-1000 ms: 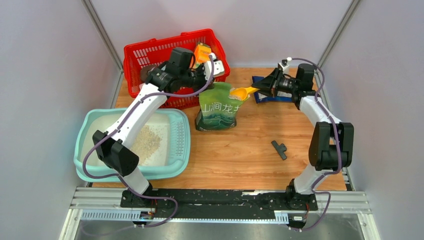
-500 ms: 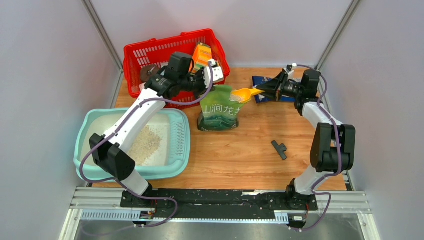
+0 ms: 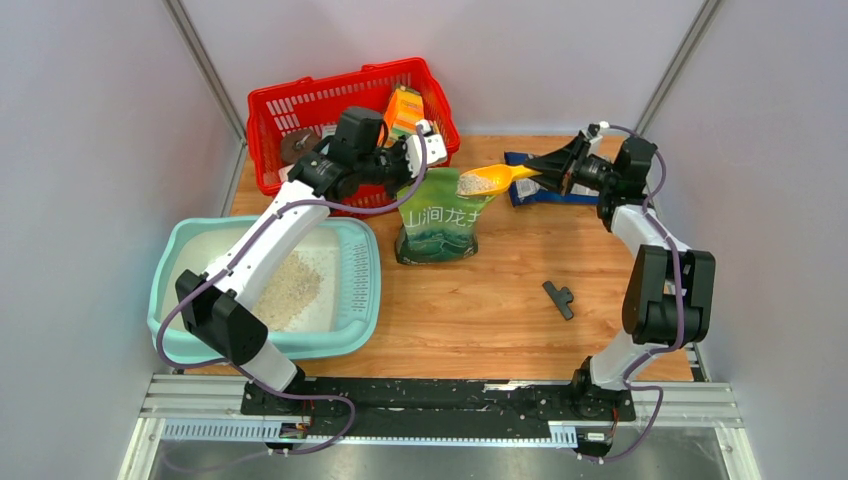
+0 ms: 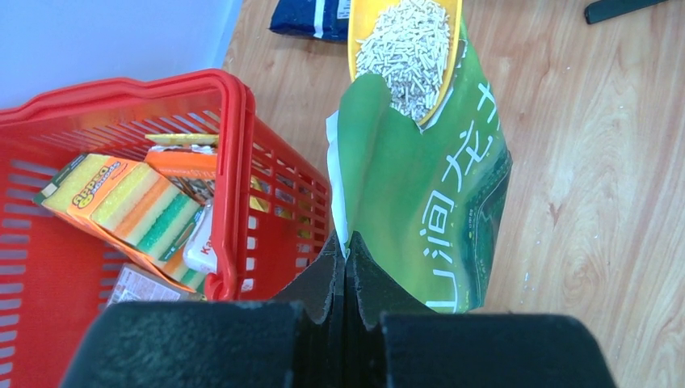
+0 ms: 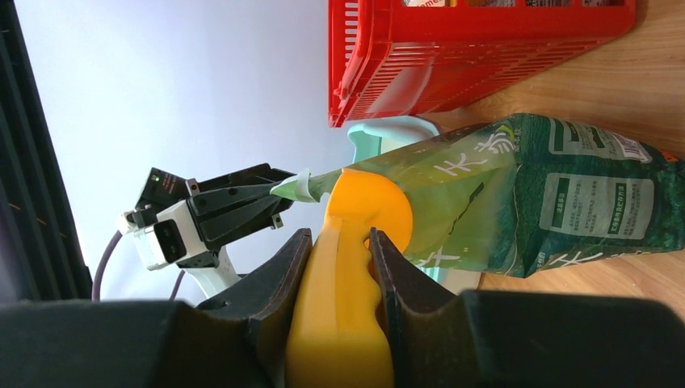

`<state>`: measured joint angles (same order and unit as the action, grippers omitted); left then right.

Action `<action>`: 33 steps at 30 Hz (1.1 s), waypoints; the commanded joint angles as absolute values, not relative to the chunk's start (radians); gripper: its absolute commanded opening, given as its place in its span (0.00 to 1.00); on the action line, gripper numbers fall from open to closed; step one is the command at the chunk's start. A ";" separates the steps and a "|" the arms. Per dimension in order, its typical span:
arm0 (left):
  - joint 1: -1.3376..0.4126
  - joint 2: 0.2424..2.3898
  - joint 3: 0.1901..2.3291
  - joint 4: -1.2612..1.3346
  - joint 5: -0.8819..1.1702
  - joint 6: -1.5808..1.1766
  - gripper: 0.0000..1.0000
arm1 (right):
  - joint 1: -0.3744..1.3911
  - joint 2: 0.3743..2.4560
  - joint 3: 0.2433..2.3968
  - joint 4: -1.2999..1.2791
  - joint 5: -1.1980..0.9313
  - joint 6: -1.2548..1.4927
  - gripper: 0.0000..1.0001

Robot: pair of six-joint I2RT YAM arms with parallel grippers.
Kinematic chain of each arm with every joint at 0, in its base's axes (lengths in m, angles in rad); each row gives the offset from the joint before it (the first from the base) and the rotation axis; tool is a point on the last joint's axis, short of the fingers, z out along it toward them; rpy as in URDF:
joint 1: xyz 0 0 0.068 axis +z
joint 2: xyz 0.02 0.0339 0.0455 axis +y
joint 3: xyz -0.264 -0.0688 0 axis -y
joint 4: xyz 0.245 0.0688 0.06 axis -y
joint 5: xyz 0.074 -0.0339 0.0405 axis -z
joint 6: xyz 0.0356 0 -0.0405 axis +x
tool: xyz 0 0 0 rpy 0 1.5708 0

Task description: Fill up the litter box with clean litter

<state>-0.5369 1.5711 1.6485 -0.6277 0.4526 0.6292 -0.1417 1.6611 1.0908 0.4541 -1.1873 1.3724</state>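
The pale teal litter box (image 3: 362, 290) sits at the near left and holds a heap of clean litter (image 3: 288, 285). A green printed bag (image 3: 440, 215) stands mid-table. My left gripper (image 3: 415, 150) is shut on the bag's top edge (image 4: 346, 246), holding the mouth open. My right gripper (image 3: 548, 172) is shut on the handle of a yellow scoop (image 3: 492, 180), its fingers clamped on both sides (image 5: 339, 238). The scoop bowl (image 4: 404, 48) hovers over the bag's mouth, full of pale litter pellets. The right wrist view shows the scoop's underside (image 5: 367, 206) against the bag (image 5: 565, 202).
A red mesh basket (image 3: 320, 105) with sponge packs stands behind the bag, close to my left gripper. A dark blue packet (image 3: 525, 190) lies under the right gripper. A small black part (image 3: 560, 297) lies on the wood at the right. Grey walls close both sides.
The right gripper has drawn back and risen, and the scoop has come out of the bag's mouth, now level and loaded with litter. The left gripper has kept its hold on the bag.
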 commanded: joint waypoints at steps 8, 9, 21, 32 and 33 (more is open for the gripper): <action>-0.531 1.462 1.680 -0.460 0.399 0.612 0.00 | -0.206 1.648 1.138 0.572 -1.215 1.447 0.00; -0.531 1.466 1.683 -0.451 0.394 0.601 0.00 | -0.207 1.641 1.140 0.568 -1.218 1.442 0.00; -0.532 1.491 1.715 -0.423 0.252 0.465 0.59 | -0.172 1.520 1.158 0.370 -1.255 1.359 0.00; -0.453 1.358 1.669 -0.451 0.144 0.462 0.64 | 0.062 1.551 1.264 0.192 -1.221 1.302 0.00; -0.443 1.329 1.664 -0.469 0.135 0.463 0.64 | 0.081 1.565 1.278 0.187 -1.218 1.304 0.00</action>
<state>-0.4843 1.4319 1.6741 -0.4683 0.1925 0.4900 -0.0097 1.5299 1.1912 0.2436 -1.2278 1.3205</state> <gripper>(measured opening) 0.637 0.304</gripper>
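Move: The left fingers are shut on the green bag's top left corner, the bag's middle about 6 cm to their right, 2 cm back and 15 cm below; the red basket lies some 14 cm ahead, 12 cm left and 20 cm lower. From the right hand, holding the loaded scoop, the litter box is roughly 54 cm left, 18 cm back and 20 cm below, the bag 18 cm left, 6 cm back, 13 cm below, the blue packet 6 cm ahead, 7 cm right, 24 cm below. Keep the right grip on the filled yellow scoop: ease it rightward 2 to 3 cm, then reverse and carry it up, left and back past the near side of the green bag towards the litter box, keeping the bowl nearly level. As it reverses, open the left fingers, let go of the bag's top and lift that gripper clear, about 10 cm up and 6 cm left, swinging it some 20 degrees counter-clockwise. ##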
